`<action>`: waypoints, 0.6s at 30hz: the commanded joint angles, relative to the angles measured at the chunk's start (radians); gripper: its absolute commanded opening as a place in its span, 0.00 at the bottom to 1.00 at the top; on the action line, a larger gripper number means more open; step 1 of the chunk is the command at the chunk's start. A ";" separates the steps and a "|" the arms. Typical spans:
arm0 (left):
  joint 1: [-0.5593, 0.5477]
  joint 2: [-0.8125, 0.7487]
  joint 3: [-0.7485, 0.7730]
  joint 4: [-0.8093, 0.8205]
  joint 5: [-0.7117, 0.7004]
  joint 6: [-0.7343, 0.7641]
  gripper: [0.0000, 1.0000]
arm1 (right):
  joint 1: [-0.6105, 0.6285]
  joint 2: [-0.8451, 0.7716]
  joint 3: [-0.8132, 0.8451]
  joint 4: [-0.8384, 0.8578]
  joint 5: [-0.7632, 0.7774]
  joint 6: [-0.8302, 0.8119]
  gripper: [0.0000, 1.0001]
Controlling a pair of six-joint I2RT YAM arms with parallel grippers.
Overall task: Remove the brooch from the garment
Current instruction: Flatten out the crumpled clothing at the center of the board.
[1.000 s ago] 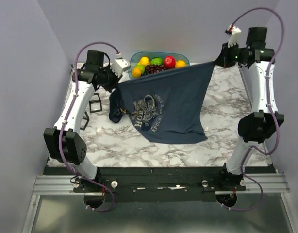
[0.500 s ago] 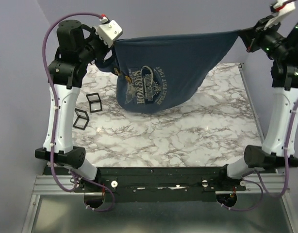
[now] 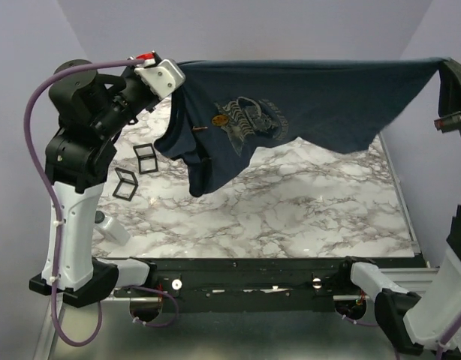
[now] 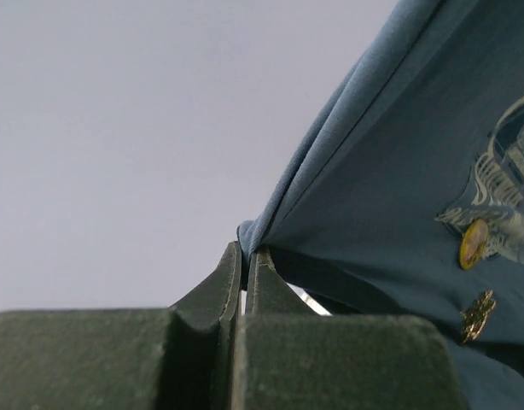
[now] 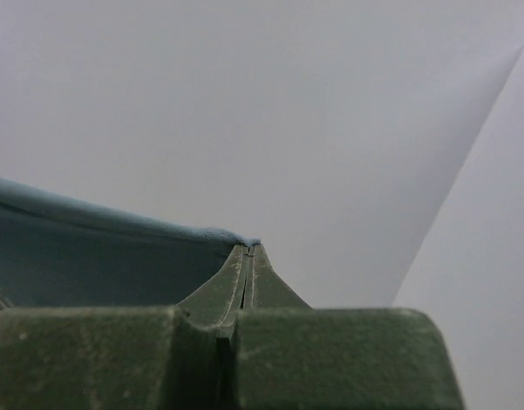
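Note:
The dark slate-blue garment (image 3: 320, 97) hangs stretched in the air above the marble table (image 3: 290, 210), its pale graphic (image 3: 253, 118) facing the top camera. My left gripper (image 3: 176, 70) is shut on its left top corner; in the left wrist view the jaws (image 4: 245, 253) pinch a fold of blue cloth (image 4: 398, 188). My right gripper (image 3: 444, 64) is shut on the right top corner, and the cloth edge (image 5: 117, 248) runs into its closed tips (image 5: 249, 249). The small gold bow-shaped brooch (image 4: 478, 314) sits pinned left of the graphic (image 3: 200, 129), beside a round gold disc (image 4: 473, 243).
Two black square frames (image 3: 146, 159) (image 3: 126, 184) lie on the table's left side under my raised left arm (image 3: 80, 142). Purple walls close in on the back and sides. The garment's lower corner (image 3: 204, 176) dangles above the table's left middle.
Both arms have risen and spread apart, lifting the garment off the table and pulling it taut. The fruit bowl at the back is now hidden behind the cloth.

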 commanded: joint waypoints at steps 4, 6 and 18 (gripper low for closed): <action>0.005 -0.101 0.114 -0.005 0.224 -0.256 0.00 | -0.014 -0.076 0.137 -0.080 0.094 -0.015 0.01; 0.005 -0.095 0.160 -0.004 0.261 -0.306 0.00 | -0.016 -0.075 0.166 -0.099 0.108 -0.021 0.01; 0.005 -0.101 -0.460 0.110 0.173 -0.223 0.00 | -0.016 -0.213 -0.509 0.037 0.124 -0.151 0.00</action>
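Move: Both grippers already hold the garment's top edge high in the air. The board's center lies roughly 7 cm ahead, 17 cm to the right and 55 cm below the left gripper, and about 18 cm ahead, 27 cm to the left and 65 cm below the right one. From the left gripper, the fruit box stands some 34 cm ahead, 17 cm right and 50 cm below; the yellow badge hangs about 5 cm ahead, 9 cm right and 16 cm below. Keep both grippers shut on the garment's top edge and swing them together back towards the bases by about 10 cm, rising a little, the left wrist rolling and turning clockwise some 20 degrees. Then reverse sharply and flick both forward and down, about 8 cm down by the end, with the edge kept stretched between them. ##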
